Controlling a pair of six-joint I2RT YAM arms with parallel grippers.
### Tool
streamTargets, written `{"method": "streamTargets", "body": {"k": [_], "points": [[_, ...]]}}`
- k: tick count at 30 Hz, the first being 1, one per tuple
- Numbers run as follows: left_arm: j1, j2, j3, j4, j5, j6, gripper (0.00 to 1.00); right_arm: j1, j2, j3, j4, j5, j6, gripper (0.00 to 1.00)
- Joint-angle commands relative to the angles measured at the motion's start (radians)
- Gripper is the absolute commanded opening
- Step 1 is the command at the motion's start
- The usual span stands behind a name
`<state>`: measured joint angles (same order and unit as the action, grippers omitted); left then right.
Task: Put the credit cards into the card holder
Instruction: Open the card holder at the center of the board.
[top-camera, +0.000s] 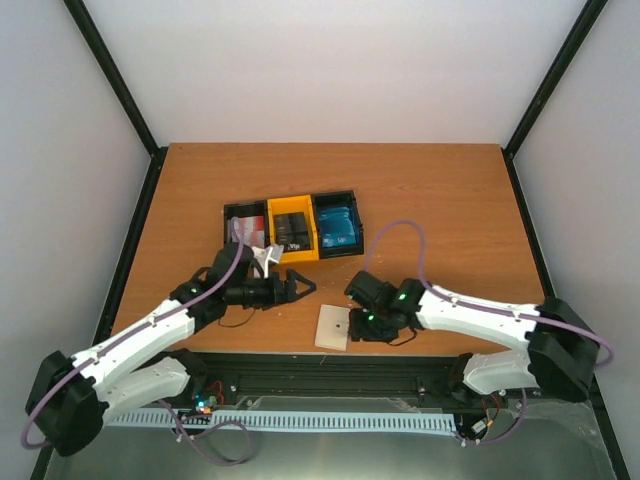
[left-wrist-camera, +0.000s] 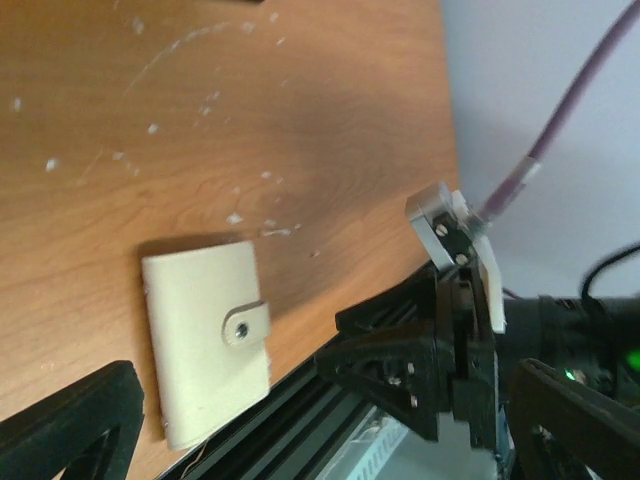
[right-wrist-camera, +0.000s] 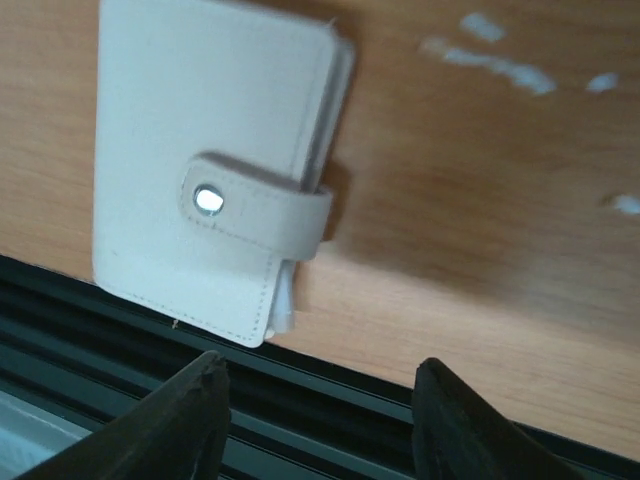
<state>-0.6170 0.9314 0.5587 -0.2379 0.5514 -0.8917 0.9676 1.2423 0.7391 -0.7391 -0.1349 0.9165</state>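
The card holder (top-camera: 332, 326) is a cream wallet lying flat by the table's near edge, closed with its snap tab fastened. In the right wrist view the card holder (right-wrist-camera: 210, 170) lies just ahead and left of my right gripper (right-wrist-camera: 320, 385), whose fingers are apart with nothing between them. From above, the right gripper (top-camera: 355, 322) hovers at the wallet's right side. My left gripper (top-camera: 305, 288) stands open and empty, up and left of the wallet. Its wrist view shows the card holder (left-wrist-camera: 205, 340) at the lower left. The credit cards (top-camera: 338, 228) lie in stacks in the tray.
The black-and-yellow tray (top-camera: 270, 213) stands mid-table with red-and-white cards (top-camera: 243, 232), black cards (top-camera: 294, 232) and blue cards. A black rail (right-wrist-camera: 330, 400) runs along the near table edge just beyond the wallet. The right arm's wrist (left-wrist-camera: 470, 300) crowds the left wrist view.
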Motion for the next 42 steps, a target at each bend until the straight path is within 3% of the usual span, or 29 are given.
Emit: {"method": "streamTargets", "body": {"k": [1,4,9,15,25,34,42], "points": [[-0.111,0.055,-0.029,0.04,-0.126,-0.102,1.0,0.098,0.086,0.005,0.137,0.04,0.077,0.47],[-0.158,0.087,-0.049,0.069,-0.136,-0.123,1.0,0.113,0.135,0.007,0.19,0.038,0.071,0.39],[-0.173,0.123,-0.073,0.069,-0.133,-0.134,1.0,0.114,0.194,0.002,0.248,0.033,0.06,0.36],[-0.176,0.137,-0.113,0.109,-0.149,-0.164,0.98,0.113,0.228,-0.008,0.27,0.097,0.087,0.26],[-0.177,0.219,-0.163,0.204,-0.118,-0.197,0.99,0.112,0.314,0.024,0.338,0.114,0.077,0.24],[-0.178,0.33,-0.217,0.35,-0.159,-0.275,0.66,0.099,0.357,0.023,0.367,0.121,0.086,0.24],[-0.177,0.428,-0.214,0.436,-0.127,-0.271,0.48,0.045,0.378,-0.004,0.419,0.011,0.014,0.24]]}}
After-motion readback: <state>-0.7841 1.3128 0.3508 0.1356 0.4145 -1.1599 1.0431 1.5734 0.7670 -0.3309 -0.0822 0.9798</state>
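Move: The card holder's middle lies about 3 cm ahead of my right hand, 5 cm to its left and 5 cm below; its snap strap is nearer, some 2 cm ahead and 3 cm left. From my left hand the holder is roughly 5 cm back, 8 cm right and 15 cm down. The yellow box stands about 23 cm ahead of my left hand and 3 cm left, the blue-card box 24 cm ahead and 10 cm right. My right hand sinks about 5 cm while going left, closes from half open to pinch the holder's strap-side edge just below the strap, then slides it forward and left over the board. My left hand drops some 13 cm, drawing slightly back and steepening, and half closes over the spine side; whether it touches can't be seen. ##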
